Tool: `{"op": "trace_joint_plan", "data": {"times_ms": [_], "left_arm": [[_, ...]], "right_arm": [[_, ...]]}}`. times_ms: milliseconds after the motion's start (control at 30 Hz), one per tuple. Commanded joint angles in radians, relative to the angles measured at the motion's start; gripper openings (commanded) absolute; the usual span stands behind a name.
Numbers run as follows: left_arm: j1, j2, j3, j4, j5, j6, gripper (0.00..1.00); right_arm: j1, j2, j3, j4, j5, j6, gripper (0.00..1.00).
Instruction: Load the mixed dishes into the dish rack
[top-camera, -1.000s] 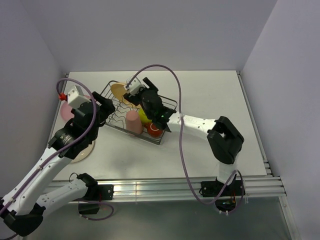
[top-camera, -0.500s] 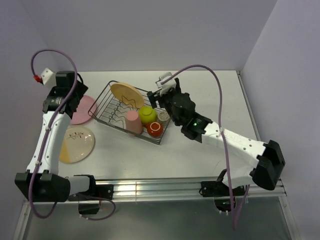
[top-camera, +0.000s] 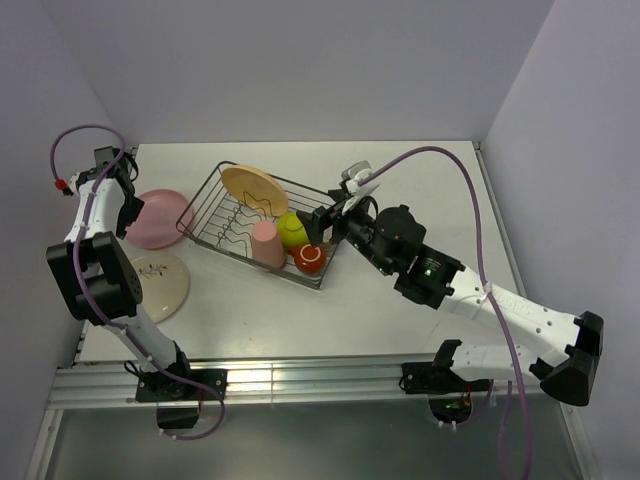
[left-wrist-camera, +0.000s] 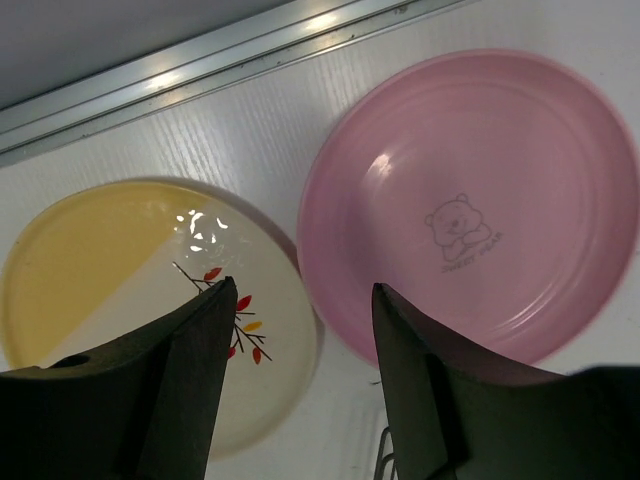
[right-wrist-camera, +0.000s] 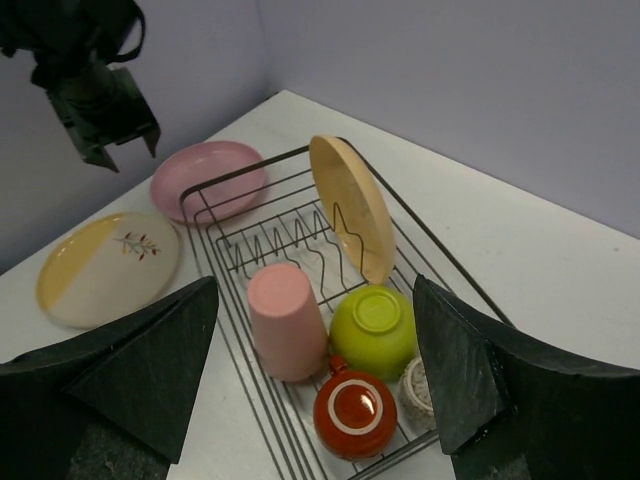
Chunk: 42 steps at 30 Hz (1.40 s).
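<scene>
The dish rack (top-camera: 209, 196) holds a tan-orange plate (top-camera: 254, 188) on edge, an upturned salmon-pink tumbler (top-camera: 267, 243), a lime-green bowl (top-camera: 292, 230) and a red mug (top-camera: 310, 258). A grey-beige cup (right-wrist-camera: 418, 388) sits at its right end, behind the red mug. The pink plate (left-wrist-camera: 470, 200) and the cream plate (left-wrist-camera: 150, 300) lie flat on the table, left of the rack. My left gripper (left-wrist-camera: 302, 290) hangs open and empty above the gap between these two plates. My right gripper (right-wrist-camera: 315, 290) is open and empty, above the rack's right end (top-camera: 335, 225).
The left wall stands close behind the left arm (top-camera: 95, 215). An aluminium rail (left-wrist-camera: 200, 70) runs along the table's edge beside the plates. A purple cable (top-camera: 440, 160) arcs over the right arm. White tabletop (top-camera: 420, 190) lies right of the rack.
The left arm has swung to the far left and now hangs over the pink and cream plates. The right arm has drawn back from over the rack toward the right.
</scene>
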Motion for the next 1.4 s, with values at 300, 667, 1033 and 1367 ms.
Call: {"op": "trace_joint_plan", "data": {"times_ms": [300,667,1033,1367], "left_arm": [[0.009,0.078,0.025,-0.051,-0.126,-0.042,0.61],[0.02,0.141,-0.004,0.075,-0.078,-0.022,0.56],[0.022,0.155,-0.111,0.228,-0.073,0.016,0.57],[0.022,0.248,-0.133,0.3,-0.095,0.039,0.29]], "right_arm": [[0.018,-0.073,-0.055,0.009,-0.03,0.028,0.86],[0.019,-0.118,-0.1,0.032,-0.055,0.007,0.86],[0.019,-0.153,-0.117,0.037,-0.062,0.001,0.86],[0.019,-0.185,-0.129,0.043,-0.059,0.018,0.86]]}}
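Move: The left hand is empty. The middle of the pink plate lies some 10 cm ahead of it, 2 cm to its right and 12 cm below. The cream-and-yellow plate stands about 11 cm back from that hand and 5 cm to its right, equally low; the rack's middle is roughly 8 cm ahead, 35 cm right and 8 cm lower. From the right hand, the pink plate is about 21 cm ahead, 51 cm left and 35 cm below. Downward about 10 cm, easing some 2 cm left, the left hand sinks to the pink plate's back-left rim, beside the cream-and-yellow plate. Its fingers, already part open, come to straddle the rim and narrow markedly near the end. Meanwhile the right hand, empty and wide open, draws back about 3 cm and some 2 cm right, away from the pink plate. ##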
